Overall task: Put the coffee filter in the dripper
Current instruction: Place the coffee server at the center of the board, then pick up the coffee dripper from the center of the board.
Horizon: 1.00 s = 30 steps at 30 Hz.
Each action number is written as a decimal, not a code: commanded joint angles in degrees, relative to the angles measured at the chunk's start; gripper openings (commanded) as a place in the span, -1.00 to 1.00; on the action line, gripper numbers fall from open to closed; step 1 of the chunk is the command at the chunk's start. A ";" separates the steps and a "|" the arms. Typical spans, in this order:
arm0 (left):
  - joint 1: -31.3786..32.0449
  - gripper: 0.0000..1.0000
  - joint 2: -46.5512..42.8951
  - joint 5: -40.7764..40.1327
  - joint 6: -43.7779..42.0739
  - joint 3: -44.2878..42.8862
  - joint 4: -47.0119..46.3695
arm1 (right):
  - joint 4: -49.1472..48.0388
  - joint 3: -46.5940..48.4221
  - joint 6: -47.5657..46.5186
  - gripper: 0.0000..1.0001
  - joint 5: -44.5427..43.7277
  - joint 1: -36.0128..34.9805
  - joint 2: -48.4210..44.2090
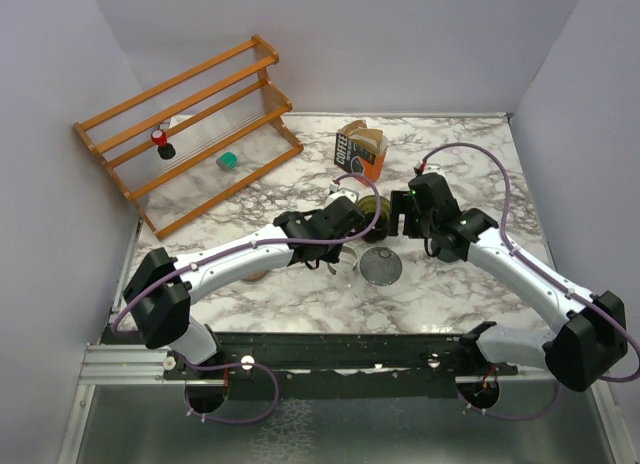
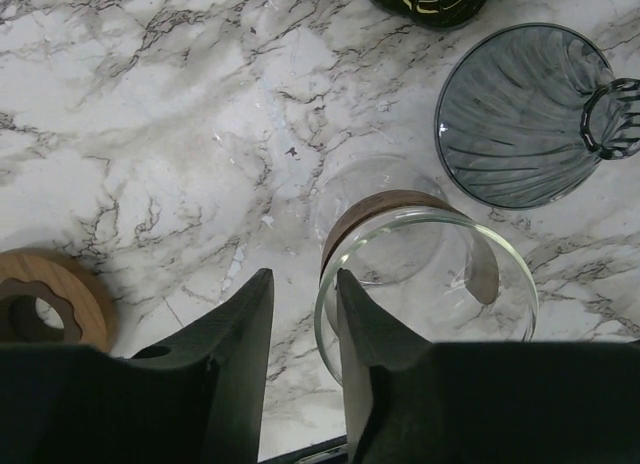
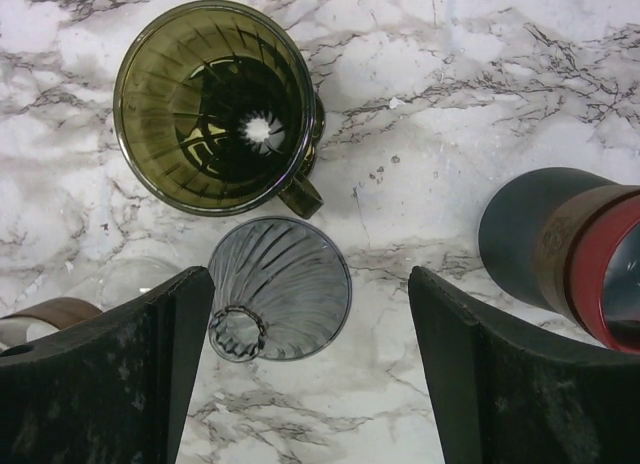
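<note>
Brown paper coffee filters [image 1: 372, 137] stick out of an orange-brown "COFFEE" box [image 1: 356, 152] at the back of the table. An olive-green dripper [image 3: 215, 104] stands mouth up. A smoky grey dripper [image 3: 285, 284] stands upside down just in front of it. My right gripper [image 3: 310, 284] hangs wide open above the grey dripper, holding nothing. My left gripper [image 2: 300, 289] is slightly open at the rim of a glass carafe [image 2: 430, 284] with a wooden collar. The rim runs along the inner side of the right finger.
A wooden ring [image 2: 45, 304] lies to the left of the carafe. A dark cup with a red rim [image 3: 560, 249] stands to the right of the drippers. A wooden rack [image 1: 190, 124] holding small items fills the back left.
</note>
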<state>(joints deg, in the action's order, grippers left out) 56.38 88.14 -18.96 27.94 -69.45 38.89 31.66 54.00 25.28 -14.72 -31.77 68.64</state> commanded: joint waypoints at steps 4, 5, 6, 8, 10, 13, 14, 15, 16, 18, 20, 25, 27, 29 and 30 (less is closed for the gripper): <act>0.14 -0.09 -2.52 -4.39 -2.00 -2.50 2.93 | -2.76 3.71 1.09 0.61 -4.43 0.11 5.10; 0.13 -0.03 -3.06 -4.83 -2.43 -2.95 3.20 | -3.00 4.08 1.09 0.59 -4.77 0.13 5.74; 0.13 0.03 -3.66 -5.07 -3.09 -3.40 3.35 | -3.25 4.48 1.08 0.56 -5.16 0.13 6.32; 0.06 0.13 -4.81 -5.12 -4.47 -4.24 3.43 | -3.72 5.14 1.09 0.52 -5.70 0.12 7.84; 0.05 0.22 -5.96 -5.04 -5.94 -4.98 3.38 | -4.45 5.71 1.09 0.48 -5.76 0.16 9.11; 0.09 0.31 -7.40 -4.97 -8.94 -6.12 3.31 | -5.42 6.44 1.09 0.42 -5.68 0.17 10.89; 0.03 0.35 -7.92 -5.35 -9.83 -6.29 3.23 | -5.87 6.59 1.09 0.41 -5.55 0.32 11.46; -0.03 0.38 -8.40 -5.72 -10.67 -6.45 3.04 | -6.12 6.83 1.09 0.38 -5.18 0.49 12.01; -0.16 0.42 -8.94 -6.00 -11.44 -6.48 2.79 | -6.47 6.97 1.05 0.35 -4.92 0.60 12.38; -0.57 0.47 -10.07 -6.24 -12.86 -6.28 2.13 | -7.46 6.92 1.00 0.33 -5.05 1.12 13.02; -1.18 0.53 -11.55 -5.96 -14.26 -4.95 -0.50 | -8.43 6.75 1.00 0.32 -3.60 2.45 13.83; -2.68 0.67 -18.24 -5.15 -18.36 2.87 -9.60 | -10.01 7.13 -0.04 0.27 -0.62 3.82 16.61; -3.46 0.69 -20.49 -5.14 -18.37 4.42 -10.89 | -10.44 7.38 -0.05 0.26 0.50 4.79 17.71; -3.61 0.70 -22.47 -5.91 -17.80 6.45 -12.23 | -10.87 7.73 -0.22 0.25 1.51 5.44 18.73; -3.64 0.71 -23.45 -6.37 -17.35 7.61 -13.04 | -11.20 7.89 -0.35 0.25 1.97 5.55 19.25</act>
<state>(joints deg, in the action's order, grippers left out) 53.47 69.01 -23.46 11.53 -65.65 32.01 22.76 59.86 25.45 -15.86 -27.09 85.91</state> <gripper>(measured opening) 0.845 0.628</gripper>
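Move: Just left of the clear coffee server, the left hand has its narrowly open fingertips astride the near wall of its rim; the server's middle is about 5 cm right, 1 back and 5 below. The grey glass cone lies 12 cm right and 1 ahead, the wooden ring 16 left and 2 ahead. From the right hand the green dripper is 7 cm ahead, 6 left and 8 below; the cone is 3 back, 3 left, the red-rimmed cup 3 ahead, 13 right. Spreading its fingers wide, the left hand comes free of the server's rim and lifts about 10 cm, then drifts left and a little forward, its fingertips tilting up some 20 degrees. Meanwhile the right hand reaches about 7 cm forward and sinks 4 towards the green dripper, partly closing its wide-open fingers and bringing the left one over the dripper's right rim; no contact can be made out there. ##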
